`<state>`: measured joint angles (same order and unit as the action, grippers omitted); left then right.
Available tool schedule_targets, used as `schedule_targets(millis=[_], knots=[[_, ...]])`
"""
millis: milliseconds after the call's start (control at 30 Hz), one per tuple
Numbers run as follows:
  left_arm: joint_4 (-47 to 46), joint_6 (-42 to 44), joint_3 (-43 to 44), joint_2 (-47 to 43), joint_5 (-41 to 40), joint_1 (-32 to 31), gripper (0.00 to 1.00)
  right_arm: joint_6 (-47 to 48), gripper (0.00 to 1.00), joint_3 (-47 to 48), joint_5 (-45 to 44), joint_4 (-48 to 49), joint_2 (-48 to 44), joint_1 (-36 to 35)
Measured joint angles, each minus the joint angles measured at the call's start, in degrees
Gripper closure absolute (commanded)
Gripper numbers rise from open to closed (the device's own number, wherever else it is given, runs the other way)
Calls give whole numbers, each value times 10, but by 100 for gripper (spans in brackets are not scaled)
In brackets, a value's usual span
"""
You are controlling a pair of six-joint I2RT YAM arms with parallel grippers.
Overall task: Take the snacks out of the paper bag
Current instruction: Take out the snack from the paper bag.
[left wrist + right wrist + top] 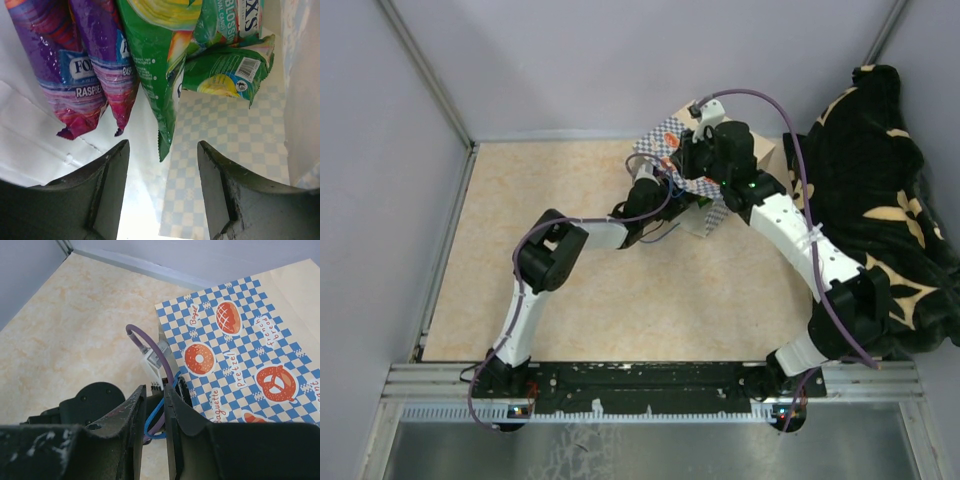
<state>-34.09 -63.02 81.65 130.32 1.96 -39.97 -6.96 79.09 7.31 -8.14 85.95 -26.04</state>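
Observation:
The paper bag [665,135] lies at the back middle of the table, with a blue-and-white checkered band printed with pastries [235,355]. My left gripper [162,145] is inside the bag and open. The snacks lie just ahead of it: two purple packets [75,75] on the left and green packets [150,65] in the middle and on the right [225,75]. The lower corner of one green packet hangs between my fingertips, apart from both. My right gripper [155,387] is above the bag's mouth, its jaws nearly together and empty.
A black-and-tan blanket [880,180] is heaped at the right side of the table, beside my right arm. Grey walls close the back and left. Inside the bag, its white wall [30,135] is on the left and a checkered wall [230,135] on the right.

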Motion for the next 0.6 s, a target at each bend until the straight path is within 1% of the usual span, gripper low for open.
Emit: schedule_targets(millis=[200,300,433,600], knots=[[18,1,43,22,-16,-2,39,-3,78,-9,3,1,-12,5],[29,4,67,33,-22,-2,42,-6,78,-17,5,5,-19,8],[35,14,101,53,-31,-3,53,-8,78,-27,9,10,-29,10],[37,29,108,65,-42,-3,67,-8,77,-37,10,14,-38,11]])
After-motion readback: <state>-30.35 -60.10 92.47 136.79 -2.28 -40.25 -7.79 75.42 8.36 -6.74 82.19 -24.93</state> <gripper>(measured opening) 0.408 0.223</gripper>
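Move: The green snack packet, its narrow tail towards the left gripper, has its middle about 6 cm ahead and 4 cm right of that hand, some 2 cm lower. The purple snack packets lie about 8 cm ahead and 1 cm left of the hand; the small barcoded green packet is 6 cm ahead and 9 cm right. From the right hand, the first green packet is roughly 11 cm ahead, 5 cm right and 23 cm below. Push the half-open left gripper deeper into the paper bag, about 3.5 cm forward and a little right, so the green packet's tail comes between the fingers. Keep the wrist nearly steady, and over the second half narrow the fingers around that tail without shutting them fully. Ease the right hand slightly back and right, clear above. ##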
